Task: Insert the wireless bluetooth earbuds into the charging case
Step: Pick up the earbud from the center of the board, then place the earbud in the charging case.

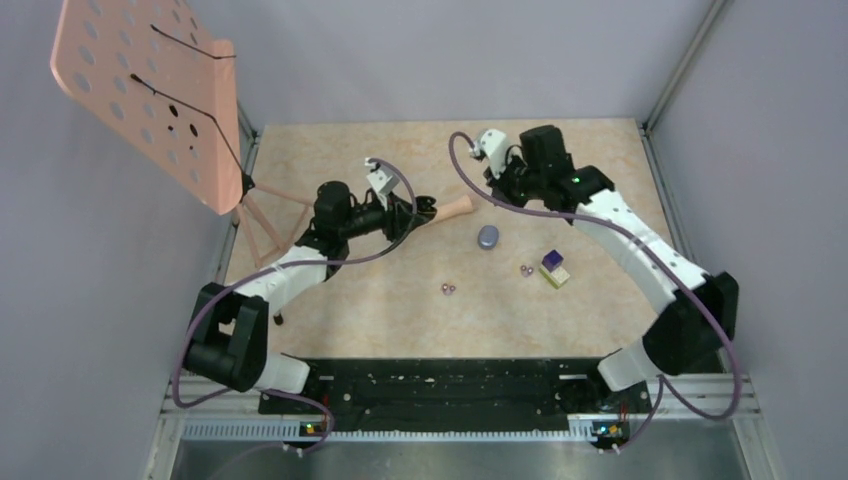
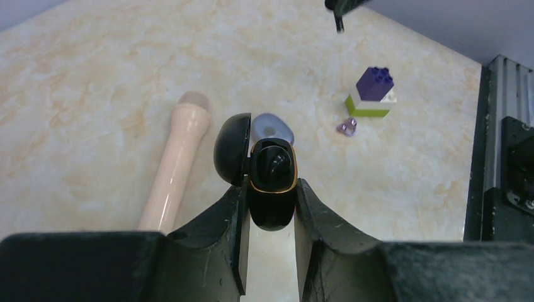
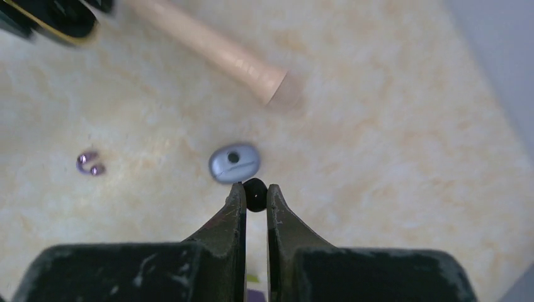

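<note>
My left gripper is shut on the charging case, a glossy black shell with a gold rim. Its lid is swung open to the left. Inside the case shows a dark glossy shape that I cannot make out. In the top view this gripper is held left of centre. My right gripper is shut on a tiny black earbud at its fingertips. It hangs high over the table. Two pinkish-purple earbuds lie on the table, each with two joined balls. One appears in each wrist view.
A grey-blue oval object lies mid-table below the right gripper. A pale wooden handle lies beside the left gripper. A purple-and-cream block stands to the right. A pink perforated stand rises at the far left.
</note>
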### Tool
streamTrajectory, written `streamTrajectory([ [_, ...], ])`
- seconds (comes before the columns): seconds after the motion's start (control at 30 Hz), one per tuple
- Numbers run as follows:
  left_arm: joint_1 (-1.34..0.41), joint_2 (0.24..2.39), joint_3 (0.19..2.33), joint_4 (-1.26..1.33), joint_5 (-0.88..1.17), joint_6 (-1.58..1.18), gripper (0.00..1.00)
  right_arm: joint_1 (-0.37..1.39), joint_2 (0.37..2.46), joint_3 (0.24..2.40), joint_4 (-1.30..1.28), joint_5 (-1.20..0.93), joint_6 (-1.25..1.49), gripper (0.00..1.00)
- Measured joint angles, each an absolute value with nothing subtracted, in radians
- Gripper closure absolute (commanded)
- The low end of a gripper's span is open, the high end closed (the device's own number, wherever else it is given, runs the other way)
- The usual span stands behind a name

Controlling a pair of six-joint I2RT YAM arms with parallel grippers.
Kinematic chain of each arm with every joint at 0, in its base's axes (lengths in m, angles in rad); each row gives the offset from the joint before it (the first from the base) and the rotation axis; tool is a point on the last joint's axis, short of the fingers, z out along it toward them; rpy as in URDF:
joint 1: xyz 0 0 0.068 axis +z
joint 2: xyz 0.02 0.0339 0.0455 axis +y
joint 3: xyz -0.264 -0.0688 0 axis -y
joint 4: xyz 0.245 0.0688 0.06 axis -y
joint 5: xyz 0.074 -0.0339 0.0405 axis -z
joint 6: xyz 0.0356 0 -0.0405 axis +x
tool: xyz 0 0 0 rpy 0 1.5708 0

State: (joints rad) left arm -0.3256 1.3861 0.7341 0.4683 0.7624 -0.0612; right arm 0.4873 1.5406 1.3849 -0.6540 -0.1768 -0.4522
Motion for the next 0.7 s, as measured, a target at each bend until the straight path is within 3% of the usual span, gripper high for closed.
streamTrajectory([
  [0.23,-0.396,1.462,0.879,0.574,0.774,-0.151,1.0,0.591,1.29,1.353,-0.341,-0.133,-0.567,1.0],
  [0.43,-0.398,1.465,0.935,0.665,0.822,-0.208,1.0,0.715,1.249,1.261,-0.143,-0.086,-0.674,1.0],
  [0.7,-0.398,1.464,0.935,0.757,0.841,-0.297,1.0,0.775,1.251,1.224,-0.074,-0.034,-0.749,1.0],
])
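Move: The right hand holds the black earbud. The open charging case, in the left hand's grip, is about 14 cm to the right hand's left, 2 cm back and roughly level. Some 17 cm below the right hand lie the grey-blue oval, 2 cm ahead and 1 cm left, and the peach tube's middle, 6 cm ahead and 12 cm left. From the left hand, the earbud is about 16 cm right, 2 cm ahead and level. Towards the open case the right hand carries the earbud, still pinched: it climbs fast by about 17 cm, then swings some 8 cm left and a little back, its down-slanting fingers tipping up about 45 degrees. The left hand keeps hold of the case and brings it to meet the earbud, 11 cm up and 5 cm right, rolling its left side down slightly. ##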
